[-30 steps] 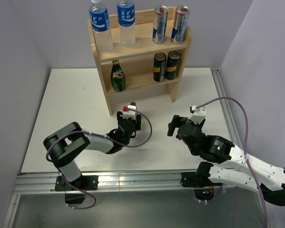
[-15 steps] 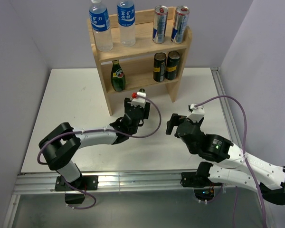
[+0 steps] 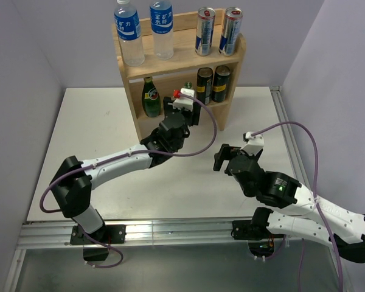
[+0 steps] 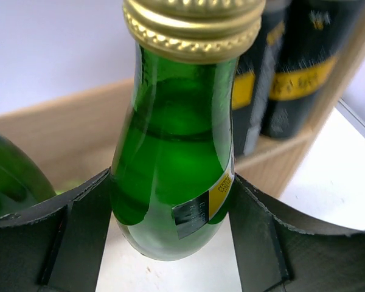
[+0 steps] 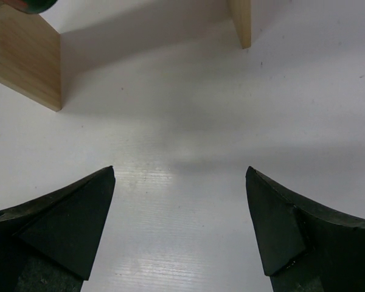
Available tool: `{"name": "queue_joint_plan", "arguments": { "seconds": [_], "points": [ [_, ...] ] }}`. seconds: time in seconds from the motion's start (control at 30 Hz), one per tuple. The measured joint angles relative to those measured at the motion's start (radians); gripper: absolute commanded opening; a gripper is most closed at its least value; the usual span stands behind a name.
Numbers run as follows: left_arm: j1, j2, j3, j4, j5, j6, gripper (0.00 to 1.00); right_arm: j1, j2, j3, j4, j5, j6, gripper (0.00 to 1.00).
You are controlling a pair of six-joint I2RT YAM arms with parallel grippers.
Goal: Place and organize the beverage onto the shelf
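Note:
My left gripper (image 3: 182, 109) is shut on a green glass bottle with a gold cap (image 4: 170, 152). It holds the bottle upright at the front of the lower tier of the light-wood shelf (image 3: 134, 118). The bottle's cap (image 3: 187, 86) shows between another green bottle (image 3: 149, 97) on the left of that tier and two black-and-yellow cans (image 3: 205, 86) on the right. In the left wrist view the black fingers (image 4: 79, 237) press on both sides of the bottle's body, with the cans (image 4: 298, 67) right behind. My right gripper (image 3: 222, 157) is open and empty over the table (image 5: 180, 169).
The shelf's top board carries two water bottles with blue labels (image 3: 129, 33) and two silver-blue cans (image 3: 204, 31). The shelf's two side panels (image 5: 24, 55) stand on the white table (image 3: 85, 134) ahead of my right gripper. Grey walls close in on the left, back and right.
My left arm has carried the green bottle away from the table's middle to the front of the shelf's lower tier. The right arm has hardly moved.

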Motion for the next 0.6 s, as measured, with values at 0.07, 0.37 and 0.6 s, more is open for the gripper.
{"name": "queue_joint_plan", "arguments": {
  "seconds": [0.07,0.37,0.6],
  "points": [
    [0.013,0.003,0.027,-0.010,-0.001,0.015,0.00,0.000,-0.002,0.009,0.002,0.002,-0.004,0.95],
    [0.098,0.079,0.145,-0.035,-0.001,0.059,0.00,0.000,-0.032,0.017,-0.003,0.008,-0.007,0.95],
    [0.140,0.151,0.192,-0.061,0.000,0.056,0.00,0.000,-0.065,0.017,-0.031,0.016,-0.003,0.95]
  ]
}}
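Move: The left hand holds a green bottle upright before the middle shelf; the free gap there is about 9 cm ahead and 3 cm left, its board roughly 8 cm below. The standing green bottle is about 5 cm ahead and 12 cm left, the nearer black can about 11 cm ahead and 8 cm right, both some 2 cm lower. From the right hand the gap lies about 25 cm ahead, 15 cm left, roughly level. Still gripping the bottle, the left hand arcs about 7 cm forward and 3 cm left into the shelf gap. ##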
